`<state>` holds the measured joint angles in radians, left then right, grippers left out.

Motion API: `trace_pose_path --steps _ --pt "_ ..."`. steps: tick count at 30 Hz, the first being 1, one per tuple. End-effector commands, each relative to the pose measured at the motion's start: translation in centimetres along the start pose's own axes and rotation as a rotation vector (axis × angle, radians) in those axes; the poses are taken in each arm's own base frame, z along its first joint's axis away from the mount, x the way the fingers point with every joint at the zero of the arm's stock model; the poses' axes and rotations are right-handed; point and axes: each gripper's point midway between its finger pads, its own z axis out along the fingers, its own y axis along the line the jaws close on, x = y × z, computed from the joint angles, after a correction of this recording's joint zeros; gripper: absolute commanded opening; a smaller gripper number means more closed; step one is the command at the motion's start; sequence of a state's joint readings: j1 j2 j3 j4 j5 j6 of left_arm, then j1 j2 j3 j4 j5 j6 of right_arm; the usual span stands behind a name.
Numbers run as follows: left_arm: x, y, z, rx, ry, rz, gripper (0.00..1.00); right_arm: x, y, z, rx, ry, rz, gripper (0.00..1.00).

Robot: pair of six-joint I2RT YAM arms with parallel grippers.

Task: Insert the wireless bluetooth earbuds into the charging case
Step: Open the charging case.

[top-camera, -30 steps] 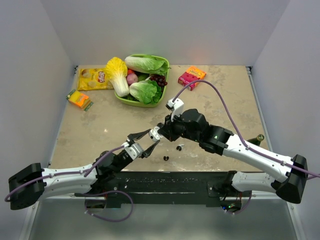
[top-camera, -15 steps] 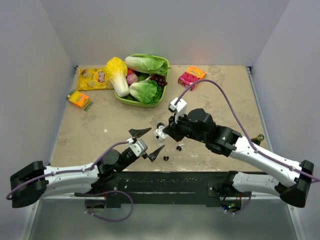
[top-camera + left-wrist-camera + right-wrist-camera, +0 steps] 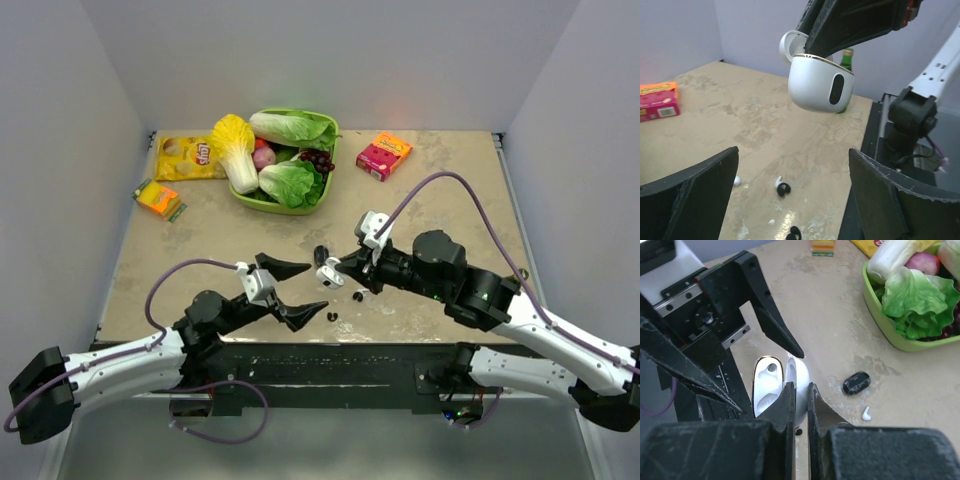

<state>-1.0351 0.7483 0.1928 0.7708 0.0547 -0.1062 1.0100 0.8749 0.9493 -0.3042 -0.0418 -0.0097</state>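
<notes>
The white charging case (image 3: pixel 820 87) hangs in the air with its lid (image 3: pixel 790 45) swung open, and my right gripper (image 3: pixel 340 271) is shut on it. In the right wrist view its hollow inside (image 3: pixel 767 385) faces the camera, pinched at my right gripper (image 3: pixel 799 392). Two tiny black earbuds (image 3: pixel 781 188) (image 3: pixel 794 233) lie on the table below, also seen from above (image 3: pixel 360 294) (image 3: pixel 331 315). My left gripper (image 3: pixel 317 285) is wide open and empty, just left of the case, its midpoint (image 3: pixel 793 152) under the case.
A black oval object (image 3: pixel 856 383) and a small white piece (image 3: pixel 866 413) lie on the table near the case. A green basket (image 3: pixel 250 200) of vegetables, a chip bag (image 3: pixel 185 157), a pink box (image 3: pixel 384 154) and an orange packet (image 3: pixel 158 198) sit farther back. A green bottle (image 3: pixel 846 55) stands at the right edge.
My left gripper let go of the case, opened wide and drew back toward its base. My right gripper carried the case slightly right and nearer.
</notes>
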Motion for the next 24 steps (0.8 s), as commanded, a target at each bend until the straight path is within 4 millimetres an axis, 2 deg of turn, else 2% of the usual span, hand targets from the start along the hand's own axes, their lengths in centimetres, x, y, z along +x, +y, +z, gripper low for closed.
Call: trace_pose_path --steps 1,2,3,5,9,17,24 --pt "-2.7 -4.3 -0.4 0.287 -0.050 -0.122 0.92 -0.9 1.9 0.3 -0.122 0.034 -0.115 0.00" --pt "-3.2 -4.4 -0.1 0.296 -0.056 -0.119 0.90 -0.8 2.3 0.4 -0.138 0.042 -0.115 0.00" --pt "-2.8 -4.7 0.0 0.320 -0.034 -0.119 0.88 -0.3 2.5 0.7 -0.151 0.063 -0.109 0.00" --pt "-3.3 -5.0 0.5 0.346 -0.029 -0.109 0.86 -0.1 2.6 0.9 -0.154 0.073 -0.102 0.00" --pt "-3.1 -5.5 1.0 0.388 -0.003 -0.112 0.81 0.2 2.6 1.0 -0.155 0.090 -0.099 0.00" --pt "-2.8 -5.3 1.2 0.402 0.016 -0.113 0.70 0.6 2.6 1.3 -0.155 0.106 -0.100 0.00" --pt "-1.8 -5.4 1.2 0.421 0.066 -0.121 0.53 0.8 2.7 1.5 -0.159 0.126 -0.107 0.00"
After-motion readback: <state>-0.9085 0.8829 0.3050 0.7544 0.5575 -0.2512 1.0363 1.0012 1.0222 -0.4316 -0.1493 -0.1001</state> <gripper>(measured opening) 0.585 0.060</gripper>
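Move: My left hand, empty with jaws wide, has the open charging case about 6 cm to its right, level fore-and-aft and 5 cm higher. Some 20 cm below that hand lie two small black pieces, 5 cm right and 1 ahead, and a white-and-black earbud, 10 cm right and 5 ahead. My right hand already pinches the lid, the case about 2 cm back, 1 left and 2 below it; my left jaws lie about 7 cm left, 2 back and 7 below. I draw my left hand back about 4 cm and some 2.5 cm to the right, swinging it roughly 20 degrees clockwise until its jaws point right, then close them partway around the case body. My right hand keeps its pinch on the lid and goes about 2 cm left, slightly back, then down some 3 cm, fingertips dipping, to lower the case towards those jaws. ##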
